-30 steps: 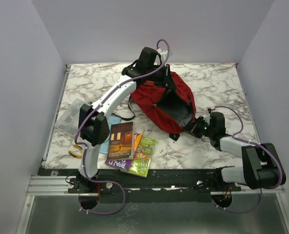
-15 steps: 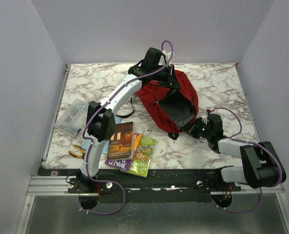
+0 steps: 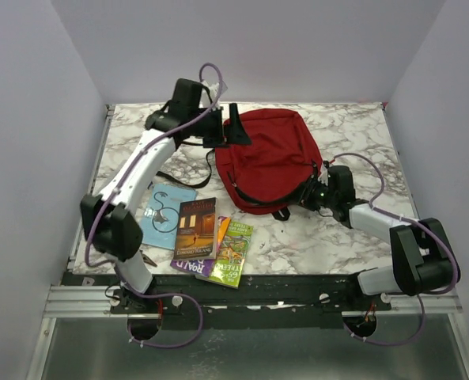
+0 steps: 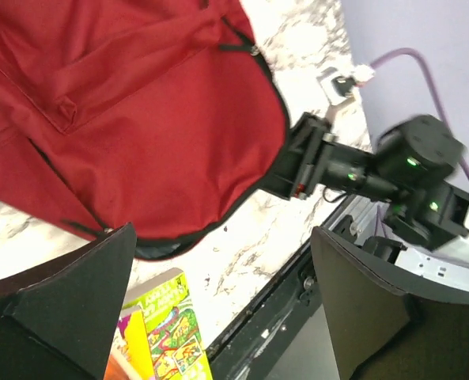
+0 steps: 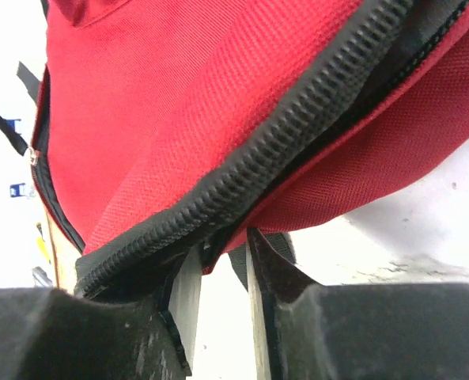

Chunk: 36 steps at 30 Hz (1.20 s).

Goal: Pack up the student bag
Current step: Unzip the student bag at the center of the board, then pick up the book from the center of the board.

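The student bag is dark red and lies flat on the marble table, its black zipper edge facing the near side. My left gripper hovers at the bag's upper left corner, open wide with nothing between its fingers. In the left wrist view the bag fills the upper left. My right gripper sits low at the bag's near right edge. Its jaws are open by a narrow gap, and the bag's zipper hem rests just over the fingertips, unpinched.
A dark paperback, a green book and a purple one beneath them lie at the front centre. A light blue booklet sits to their left beside my left arm's elbow. The green book also shows below my left gripper.
My left gripper let go of the bag's top, opened wide and swung left. The bag dropped flat and its mouth closed. My right gripper's jaws parted a little.
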Each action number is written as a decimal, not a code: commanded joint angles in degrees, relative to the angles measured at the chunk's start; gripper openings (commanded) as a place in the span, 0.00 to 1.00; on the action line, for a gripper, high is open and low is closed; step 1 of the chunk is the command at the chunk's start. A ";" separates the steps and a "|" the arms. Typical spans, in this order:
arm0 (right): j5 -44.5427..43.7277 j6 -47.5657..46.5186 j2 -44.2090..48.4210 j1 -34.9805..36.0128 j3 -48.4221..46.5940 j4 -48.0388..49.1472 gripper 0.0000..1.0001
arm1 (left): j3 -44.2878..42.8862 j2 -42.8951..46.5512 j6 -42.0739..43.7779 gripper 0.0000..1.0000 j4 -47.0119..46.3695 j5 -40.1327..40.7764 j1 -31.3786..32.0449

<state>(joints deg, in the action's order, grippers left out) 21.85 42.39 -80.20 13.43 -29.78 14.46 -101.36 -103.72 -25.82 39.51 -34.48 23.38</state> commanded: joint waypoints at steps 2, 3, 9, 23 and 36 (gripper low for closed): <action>-3.39 -8.85 4.39 0.10 -3.21 -18.87 0.43 | 9.61 20.56 5.60 0.94 -1.39 7.82 -1.73; -3.05 -10.07 4.68 0.10 -3.79 -21.64 0.44 | 12.42 23.77 6.55 0.94 -2.12 10.68 -2.05; -6.81 -11.25 14.08 1.25 -4.97 -32.19 0.52 | 27.97 37.63 7.76 0.94 -11.05 21.93 -3.61; -5.79 5.78 1.86 26.81 -19.24 -15.86 0.66 | 35.42 50.40 7.89 0.92 -19.37 28.55 -3.07; -14.28 10.66 -19.74 35.00 -31.92 -7.68 0.79 | 36.30 48.52 7.55 0.92 -20.14 28.52 -2.90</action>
<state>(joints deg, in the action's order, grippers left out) 12.88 52.51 -97.23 47.97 -57.71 4.89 -65.52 -53.65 -18.39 20.49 -6.33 20.32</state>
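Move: From the right hand, beside the student bag's near right corner, the brown novel lies about 31 cm left, 10 cm back and 5 cm lower. The bag's middle is some 10 cm left and 12 cm ahead. The green book lies roughly 21 cm left and 16 cm back, the blue book 41 cm left and 6 cm back. From the left hand, the novel is about 15 cm left, 16 cm back and 23 cm below. Opening, the right backs off, then swings about 22 cm left towards the brown novel; the left withdraws left, up. ##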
